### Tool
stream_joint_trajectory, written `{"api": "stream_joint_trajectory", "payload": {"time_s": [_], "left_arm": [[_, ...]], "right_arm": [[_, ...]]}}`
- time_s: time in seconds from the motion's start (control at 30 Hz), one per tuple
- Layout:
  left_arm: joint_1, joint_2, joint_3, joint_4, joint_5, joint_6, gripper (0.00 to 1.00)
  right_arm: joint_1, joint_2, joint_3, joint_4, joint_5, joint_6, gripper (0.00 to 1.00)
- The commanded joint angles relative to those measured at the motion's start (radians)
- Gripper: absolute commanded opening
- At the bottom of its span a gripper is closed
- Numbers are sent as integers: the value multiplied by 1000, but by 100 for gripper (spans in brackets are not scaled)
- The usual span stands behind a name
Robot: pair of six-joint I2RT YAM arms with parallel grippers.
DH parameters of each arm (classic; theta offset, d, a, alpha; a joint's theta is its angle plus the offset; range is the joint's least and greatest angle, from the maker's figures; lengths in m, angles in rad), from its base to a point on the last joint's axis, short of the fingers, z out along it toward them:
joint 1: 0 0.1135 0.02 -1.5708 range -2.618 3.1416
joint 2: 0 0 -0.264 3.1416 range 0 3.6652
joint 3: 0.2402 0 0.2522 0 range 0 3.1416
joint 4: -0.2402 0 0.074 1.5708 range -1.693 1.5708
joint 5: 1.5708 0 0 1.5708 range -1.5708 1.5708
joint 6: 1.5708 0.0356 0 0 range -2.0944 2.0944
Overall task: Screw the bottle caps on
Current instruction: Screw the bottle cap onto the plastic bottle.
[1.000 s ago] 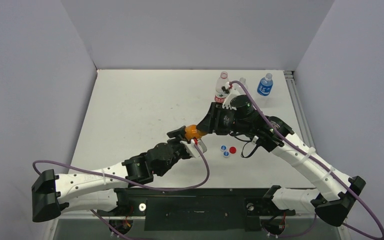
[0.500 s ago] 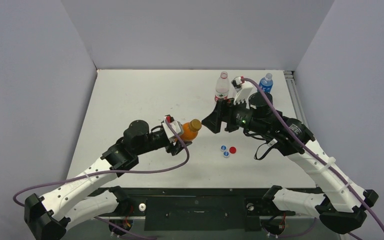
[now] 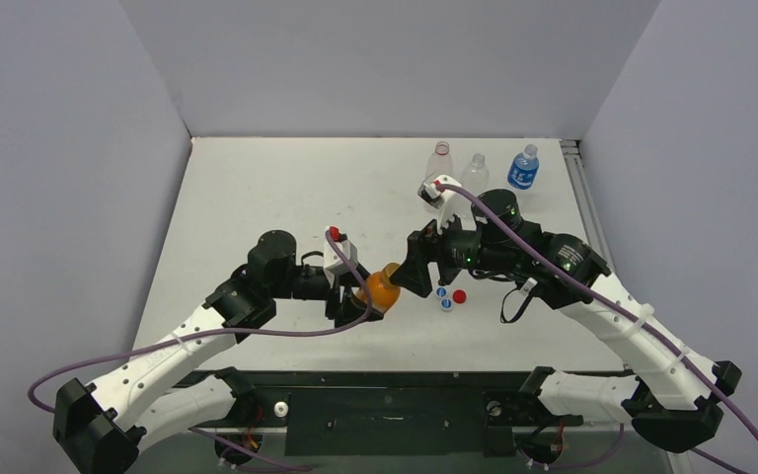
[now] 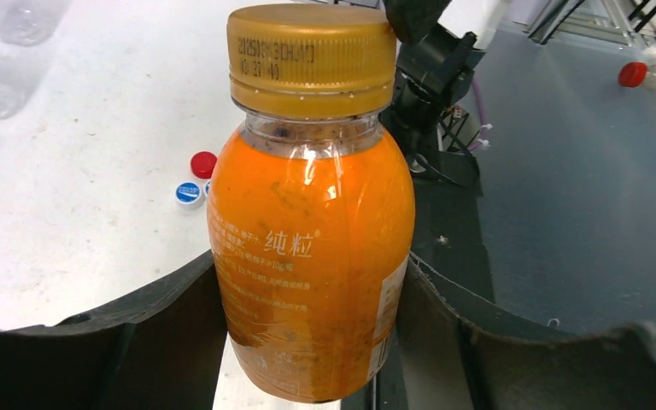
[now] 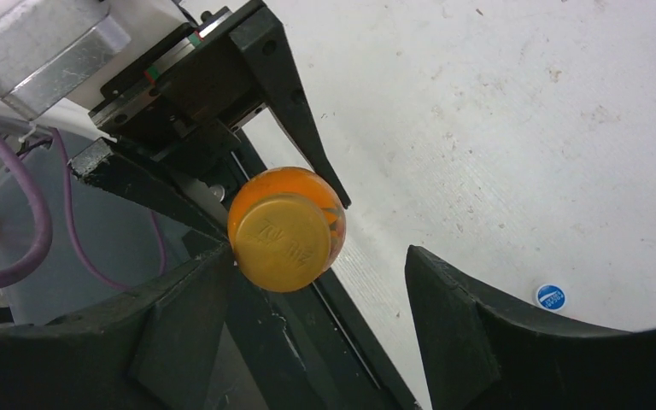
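My left gripper (image 4: 312, 346) is shut on the body of an orange juice bottle (image 4: 312, 256), held tilted above the table near its front middle (image 3: 380, 289). An orange-gold cap (image 4: 312, 55) sits on the bottle's neck. My right gripper (image 5: 318, 256) is open, with that cap (image 5: 284, 241) between its fingers, close to the left one and well apart from the right one. Three loose caps lie on the table just right of the bottle: a red one (image 3: 460, 295) and two blue-and-white ones (image 3: 441, 292) (image 3: 446, 304).
Two clear bottles (image 3: 438, 163) (image 3: 475, 170) and a blue-labelled bottle (image 3: 523, 168) stand at the back right of the table. The right arm's cable (image 3: 553, 267) loops above the loose caps. Grey walls enclose the table on three sides.
The right gripper opened and drew back from the bottle, then came down-left around its cap again. The left arm swung the bottle away left, then back to the right and lower.
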Motion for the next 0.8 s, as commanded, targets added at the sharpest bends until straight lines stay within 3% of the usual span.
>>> {"api": "stream_joint_trajectory", "payload": {"time_s": [0.0, 0.33, 0.47, 0.67, 0.77], "left_arm": [[5, 5, 33, 67, 88, -49, 0], [5, 20, 36, 66, 91, -56, 0], [5, 28, 34, 73, 93, -58, 0], [4, 30, 37, 90, 58, -66, 0], [4, 17, 33, 92, -33, -52, 0]], "right_arm": [[25, 9, 55, -9, -38, -59, 68], [66, 16, 42, 17, -56, -41, 53], [68, 17, 38, 33, -73, -23, 42], [69, 25, 34, 15, -41, 0, 9], [64, 40, 28, 8, -6, 60, 2]]}}
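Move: The yellow cap, already on the orange bottle that the left hand holds, lies just inside the right fingertips' reach, about 1 cm back and 1 cm left of the right hand point, level with it. The bottle body's middle is some 3 cm left, 1 cm back and 6 cm below. On the table roughly 28 cm below, the blue-and-white caps lie about 11 cm ahead, 10 cm right, the red cap 11 cm ahead, 14 cm right. From the left hand, the cap is about 7 cm up, 3 cm right, 1 cm ahead. Back and slightly left, the right hand eases about 2 cm to centre its open fingers on the yellow cap, turning some 5 degrees counter-clockwise, then stays there as the fingers finish closing and pinch the cap from both sides. The left hand keeps its grip on the orange bottle, easing back about 1 cm. ##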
